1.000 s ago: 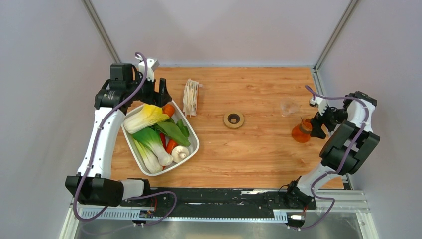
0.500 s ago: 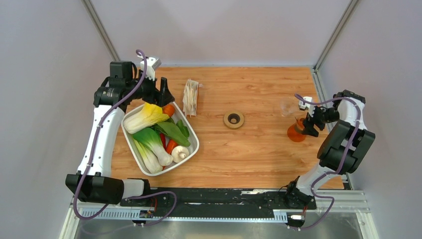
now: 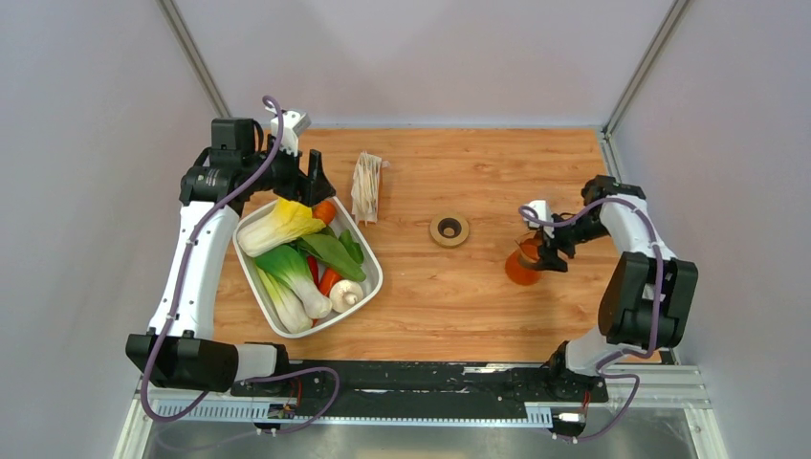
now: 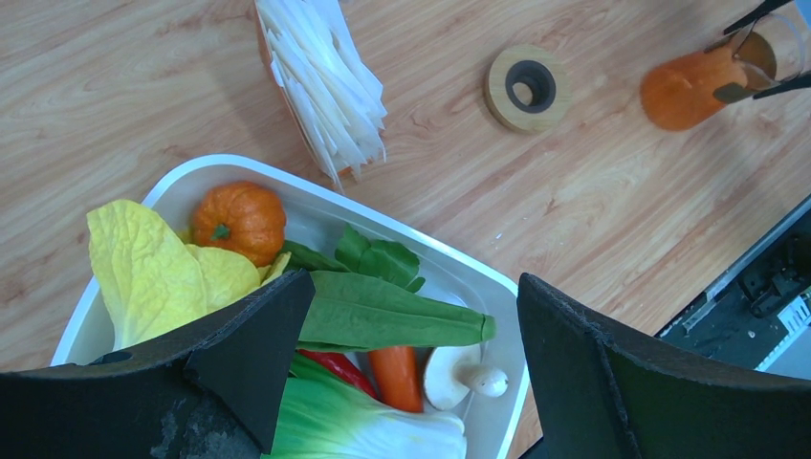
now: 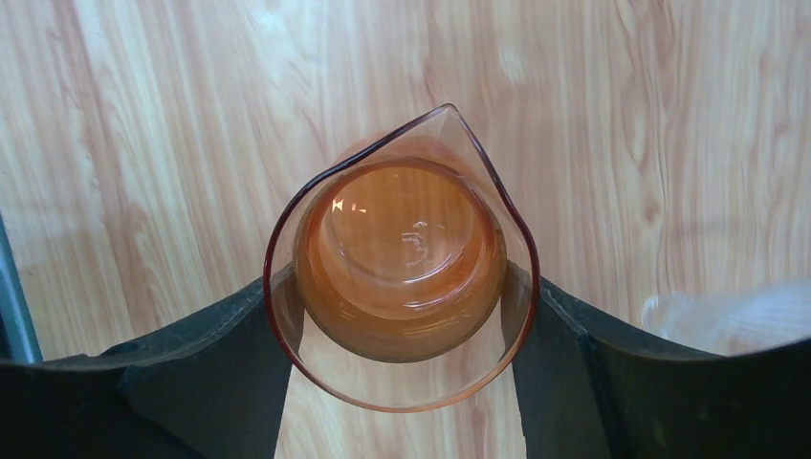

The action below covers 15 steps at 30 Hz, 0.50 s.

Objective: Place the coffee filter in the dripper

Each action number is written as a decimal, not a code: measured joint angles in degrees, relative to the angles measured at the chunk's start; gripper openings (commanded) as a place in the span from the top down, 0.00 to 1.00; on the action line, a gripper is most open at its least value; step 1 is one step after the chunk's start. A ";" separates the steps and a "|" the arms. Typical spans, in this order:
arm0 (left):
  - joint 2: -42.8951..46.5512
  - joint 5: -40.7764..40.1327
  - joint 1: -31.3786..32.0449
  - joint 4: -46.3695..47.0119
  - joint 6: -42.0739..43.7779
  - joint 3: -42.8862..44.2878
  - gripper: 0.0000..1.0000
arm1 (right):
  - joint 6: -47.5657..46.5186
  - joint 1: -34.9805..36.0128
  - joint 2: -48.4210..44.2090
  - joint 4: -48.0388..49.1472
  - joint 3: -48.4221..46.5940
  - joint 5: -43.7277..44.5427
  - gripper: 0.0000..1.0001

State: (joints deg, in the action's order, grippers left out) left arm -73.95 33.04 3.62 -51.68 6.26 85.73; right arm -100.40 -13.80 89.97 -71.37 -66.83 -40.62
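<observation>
No single coffee filter shows; only a wrapped bundle of stacked papers (image 3: pixel 366 186) (image 4: pixel 325 86) lies behind the tray. A clear cone, the dripper (image 5: pixel 732 320), shows faintly at the right edge of the right wrist view. Its tan ring collar (image 3: pixel 437 229) (image 4: pixel 502 91) lies apart at mid-table. My right gripper (image 3: pixel 534 251) (image 5: pixel 400 316) is shut on the neck of an orange glass vessel (image 3: pixel 521 270) (image 5: pixel 402 253), right of the ring. My left gripper (image 3: pixel 314 182) (image 4: pixel 413 287) hangs open over the tray, holding nothing.
A white tray (image 3: pixel 373 287) (image 4: pixel 449 253) at the left holds toy vegetables: cabbage, a small pumpkin, carrot, mushroom and greens. Grey walls close in the wooden table on three sides.
My right gripper has closed on the orange vessel and carried it left, from the table's right edge towards the middle. The left arm has barely moved.
</observation>
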 measured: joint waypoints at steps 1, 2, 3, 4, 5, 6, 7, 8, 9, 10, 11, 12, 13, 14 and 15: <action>0.00 0.00 0.00 0.00 0.04 -0.02 0.11 | 1.11 1.90 -0.48 0.52 0.57 -0.33 0.27; 0.00 0.00 0.00 0.04 0.07 -0.07 0.11 | 2.36 3.78 -0.96 1.07 1.07 -0.72 0.27; 0.00 0.00 0.00 0.02 0.09 -0.07 0.11 | 4.26 6.03 -1.42 2.03 1.70 -1.29 0.27; 0.00 -0.02 0.00 0.07 0.09 -0.11 0.11 | 5.51 7.45 -1.77 2.73 2.10 -1.68 0.26; 0.00 -0.04 0.00 0.09 0.11 -0.17 0.11 | 7.85 9.62 -2.29 4.02 2.71 -2.12 0.26; 0.02 -0.09 0.00 0.15 0.11 -0.35 0.11 | 10.08 11.58 -2.89 5.42 3.37 -2.47 0.26; 0.07 -0.09 0.00 0.26 0.11 -0.57 0.11 | 12.55 13.81 -3.67 7.21 4.24 -2.62 0.25; 0.17 -0.11 0.00 0.39 0.13 -0.96 0.11 | 14.95 16.02 -4.63 9.11 5.22 -2.71 0.25; 0.28 -0.11 0.00 0.44 0.17 -1.40 0.11 | 16.81 17.84 -5.51 10.71 6.21 -2.78 0.24; 0.48 -0.17 0.00 0.52 0.24 -1.86 0.11 | 18.84 20.00 -6.51 12.39 7.32 -2.80 0.24; 0.63 -0.24 0.00 0.52 0.28 -2.27 0.11 | 20.72 21.99 -7.39 13.92 8.39 -2.75 0.24; 0.85 -0.31 0.00 0.57 0.28 -2.69 0.11 | 22.82 24.20 -8.31 15.65 9.62 -2.62 0.24; 1.09 -0.35 0.00 0.57 0.31 -3.06 0.11 | 24.48 25.94 -9.07 17.14 10.60 -2.51 0.24; 1.31 -0.37 0.00 0.61 0.31 -3.37 0.11 | 26.47 27.89 -10.01 18.84 11.61 -2.29 0.24; 1.57 -0.44 0.00 0.68 0.33 -3.69 0.11 | 28.02 29.42 -10.73 20.09 12.31 -2.03 0.24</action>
State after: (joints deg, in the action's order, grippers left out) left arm -72.38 32.60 3.62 -51.00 6.59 82.04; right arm -72.38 15.62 79.24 -51.29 -54.52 -42.65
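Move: On the table's bare middle, about 14 cm to the right hand's left and 4 cm nearer the base, lies the patch the orange carafe is bound for. The wooden ring sits about 19 cm left and 9 cm ahead of this hand; a clear plastic piece is some 15 cm ahead and 8 cm to its right. All are roughly 8 cm lower. From the idle left hand the bare patch is about 40 cm right, 8 cm back and 28 cm below. Sliding the orange carafe on across the tabletop, its fingers still around the upper glass, the right hand sweeps about 14 cm left and some 4 cm back, staying level. The path carries the carafe in past the table's right half towards a place just behind the wooden ring, while the wrist turns about 10 degrees counter-clockwise. ##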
